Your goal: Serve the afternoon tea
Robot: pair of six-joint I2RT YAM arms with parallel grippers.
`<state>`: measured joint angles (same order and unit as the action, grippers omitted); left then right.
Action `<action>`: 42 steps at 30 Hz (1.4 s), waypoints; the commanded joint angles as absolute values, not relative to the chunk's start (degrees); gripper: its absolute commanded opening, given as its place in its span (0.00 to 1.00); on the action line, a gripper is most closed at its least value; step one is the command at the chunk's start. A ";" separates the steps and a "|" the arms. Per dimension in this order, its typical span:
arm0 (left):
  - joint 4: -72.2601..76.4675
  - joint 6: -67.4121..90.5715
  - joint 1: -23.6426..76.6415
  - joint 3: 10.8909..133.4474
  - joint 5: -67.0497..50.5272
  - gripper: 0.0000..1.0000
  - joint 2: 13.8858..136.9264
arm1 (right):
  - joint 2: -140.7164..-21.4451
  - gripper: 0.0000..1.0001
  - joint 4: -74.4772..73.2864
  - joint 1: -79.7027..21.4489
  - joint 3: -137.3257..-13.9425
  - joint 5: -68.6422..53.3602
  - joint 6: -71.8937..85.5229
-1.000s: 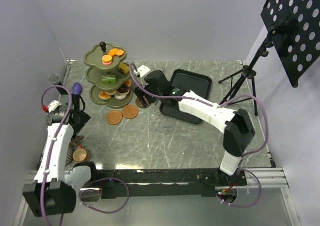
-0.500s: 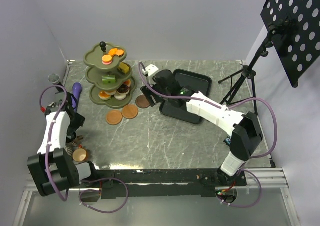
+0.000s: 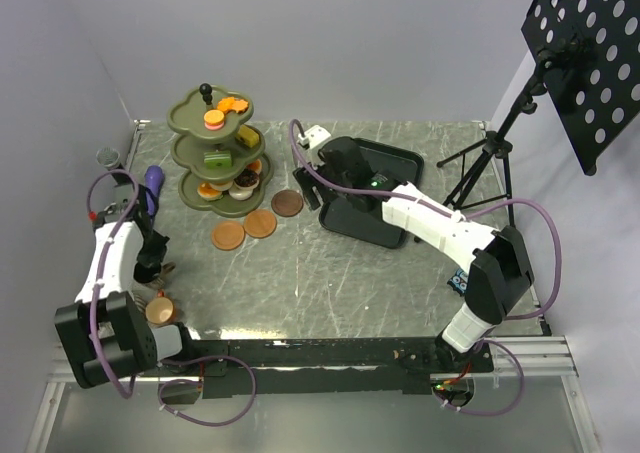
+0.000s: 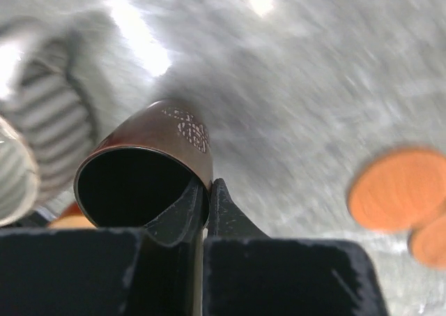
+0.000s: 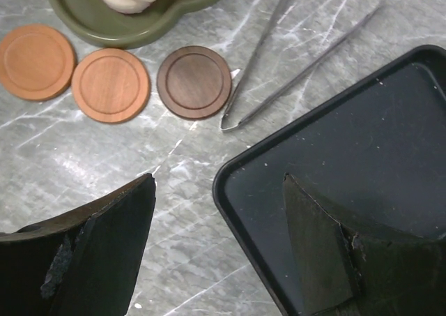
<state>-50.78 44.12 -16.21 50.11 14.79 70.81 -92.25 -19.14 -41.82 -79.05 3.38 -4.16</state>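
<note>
In the left wrist view my left gripper (image 4: 208,183) is shut on the rim of a copper-brown cup (image 4: 167,124), one finger inside and one outside. A striped grey cup (image 4: 49,121) stands just left of it. From above, the left gripper (image 3: 152,263) is near the table's left edge. Three brown saucers (image 5: 36,61) (image 5: 110,84) (image 5: 194,81) lie in a row before the olive-green stand (image 3: 213,158), which holds pastries on its tiers. My right gripper (image 5: 218,180) hangs open and holds nothing, over the near corner of the black tray (image 5: 348,155).
Metal tongs (image 5: 279,58) lie between the darkest saucer and the tray. Another cup (image 3: 160,310) sits at the near left corner. A purple object (image 3: 152,181) and a small grey pot (image 3: 108,157) are at the left edge. A tripod (image 3: 490,143) stands at the right.
My left gripper has shut on the copper-brown cup's rim. The right arm has drawn back from the dark saucer toward the tray, leaving that saucer on the table.
</note>
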 commanded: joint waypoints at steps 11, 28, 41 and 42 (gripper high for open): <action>-52.30 50.88 16.50 63.97 10.11 0.01 75.74 | -88.07 0.80 -14.68 -40.08 -74.45 0.35 -1.41; -49.66 42.63 33.31 78.66 4.75 0.06 98.78 | -84.99 0.80 -13.18 -40.17 -67.07 2.55 1.49; -49.66 41.49 33.66 78.66 6.67 0.66 93.53 | -80.43 0.80 -4.24 -40.25 -58.72 -2.36 1.76; -49.75 41.57 33.66 78.75 7.29 0.69 92.38 | -80.25 0.78 -2.30 -40.25 -57.67 -4.46 1.76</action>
<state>-49.65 42.22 33.41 76.88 5.06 98.61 -84.99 -11.03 -40.45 -60.99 0.82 1.48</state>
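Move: My left hand already grips the rim of the brown mug. The middle coaster, which I carry towards, lies about 14 cm ahead, 25 cm to its right and 8 cm below. The left coaster is about 11 cm ahead and 17 cm right, the dark coaster some 20 cm ahead and 32 cm right; the pale cup sits about 10 cm straight back. From my right hand the middle coaster is about 14 cm left, level, and 19 cm below. I keep the rim pinched and swing the brown mug some 29 cm right and 7 cm forward with my left hand, arcing up 4–5 cm and back down while the wrist turns about 55 degrees clockwise; just short of the middle coaster I open the fingers and let go. My open right hand sinks about 6 cm, easing back and right. ##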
